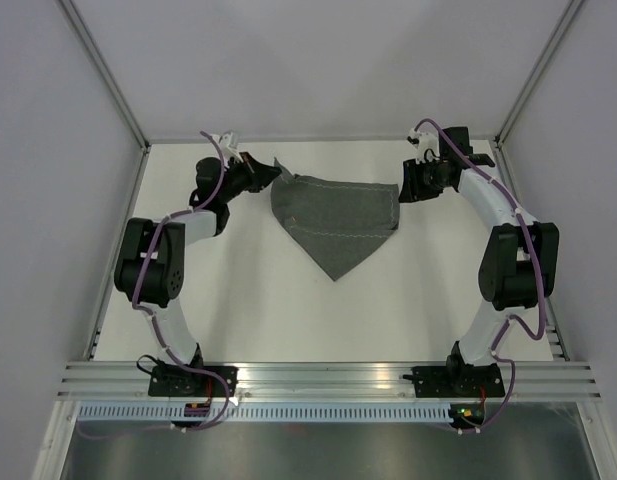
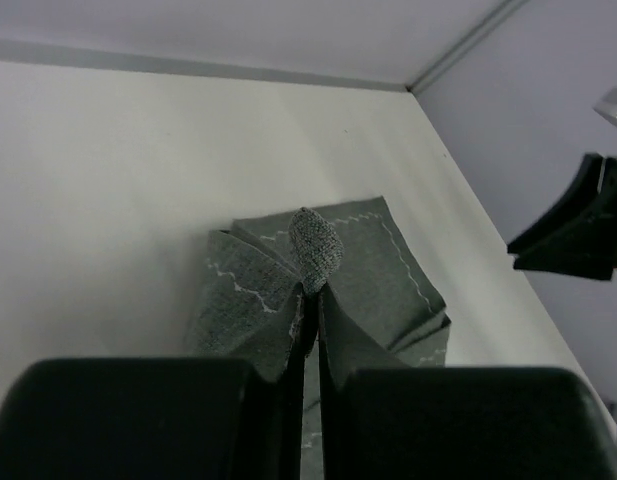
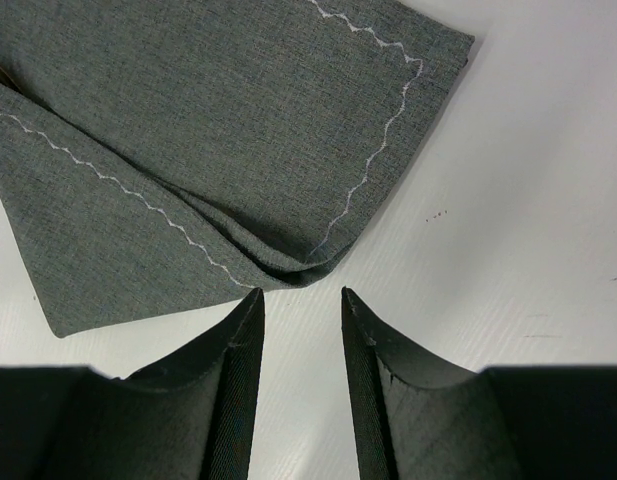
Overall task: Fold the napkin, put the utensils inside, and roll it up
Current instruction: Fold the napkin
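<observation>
The dark grey napkin (image 1: 333, 220) lies folded into a triangle, its point toward the near edge and its long folded edge toward the back. My left gripper (image 1: 271, 172) is at the napkin's back left corner. In the left wrist view the left gripper (image 2: 313, 292) is shut on that corner, and a tuft of cloth (image 2: 316, 243) sticks up past the fingertips. My right gripper (image 1: 403, 190) stands open just off the back right corner. In the right wrist view the right gripper (image 3: 303, 295) has bare table between its fingers, and the layered corner (image 3: 288, 262) lies just ahead. The utensils are hidden but for a bit that shows between the napkin's layers at the left edge of that view.
White walls with metal frame posts (image 1: 108, 75) close in the table at the back and sides. The right arm's dark fingers (image 2: 578, 225) show at the right of the left wrist view. An aluminium rail (image 1: 318, 375) runs along the near edge by both bases.
</observation>
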Robot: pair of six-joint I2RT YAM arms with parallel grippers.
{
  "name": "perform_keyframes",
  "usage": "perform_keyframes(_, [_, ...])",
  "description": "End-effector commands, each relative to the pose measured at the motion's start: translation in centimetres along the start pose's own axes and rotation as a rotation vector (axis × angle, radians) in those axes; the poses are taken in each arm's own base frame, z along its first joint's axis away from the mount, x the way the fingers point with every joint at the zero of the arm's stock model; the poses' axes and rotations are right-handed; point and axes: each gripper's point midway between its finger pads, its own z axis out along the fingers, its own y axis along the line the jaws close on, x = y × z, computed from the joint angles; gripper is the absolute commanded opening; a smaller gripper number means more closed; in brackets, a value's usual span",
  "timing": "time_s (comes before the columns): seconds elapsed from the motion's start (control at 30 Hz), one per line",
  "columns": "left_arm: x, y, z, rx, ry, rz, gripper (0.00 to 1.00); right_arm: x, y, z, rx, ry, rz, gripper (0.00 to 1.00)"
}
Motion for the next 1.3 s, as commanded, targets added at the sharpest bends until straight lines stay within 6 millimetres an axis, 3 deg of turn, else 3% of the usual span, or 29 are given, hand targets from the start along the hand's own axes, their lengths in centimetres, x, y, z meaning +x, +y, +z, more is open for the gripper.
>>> perform_keyframes(0.0, [1.1,-6.2,-0.9,0.21,0.039,0.153,0.05,-0.5,0.2,-0.9,0.012,-0.025,-0.023,0.42])
perform_keyframes(0.1, [4.4,-9.5,-1.2,0.286,0.114,0.182,0.05,-0.5,0.3,-1.0,0.011,-0.025,-0.024,0.42])
perform_keyframes(0.3, [9.6,-12.4,-2.8,0.359,0.227,0.211,0.05,-0.3,0.6,-1.3,0.009,-0.026,-0.025,0.43])
perform_keyframes(0.63, [17.1,-12.3,-3.8,0.349,0.41,0.231,0.09,0.6,0.9,-0.8,0.004,-0.005,-0.023,0.43])
perform_keyframes(0.8, [19.0,-11.9,-3.9,0.326,0.445,0.242,0.23,0.7,1.0,-0.7,0.008,0.0,-0.026,0.43])
perform_keyframes(1.1, [21.5,-12.4,-3.8,0.341,0.478,0.25,0.33,0.9,1.5,-0.5,0.008,0.01,-0.035,0.42])
perform_keyframes(1.27, [21.5,-12.9,-3.9,0.354,0.462,0.242,0.38,0.7,2.1,-0.3,0.004,0.015,-0.045,0.43])
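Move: The left hand holds the napkin's far left corner off the table. The place for that corner, by the napkin's near point, lies about 25 cm back, 16 cm right and 16 cm below. The fork, tucked under the first fold, is roughly 13 cm back and 9 cm right; the napkin's near right bend is some 10 cm back and 33 cm right. From the right hand, the near point is about 18 cm back, 21 cm left and 12 cm below. Keeping its pinch on the lifted corner, the left hand sweeps back and to the right across the napkin towards the near point, almost level at first and then sinking about 10 cm, some 25 cm over the table in all, while it turns about 30 degrees clockwise. Late in the descent its fingers part around the corner, while the right hand, empty and still partly open, eases a couple of centimetres back, down and left. ##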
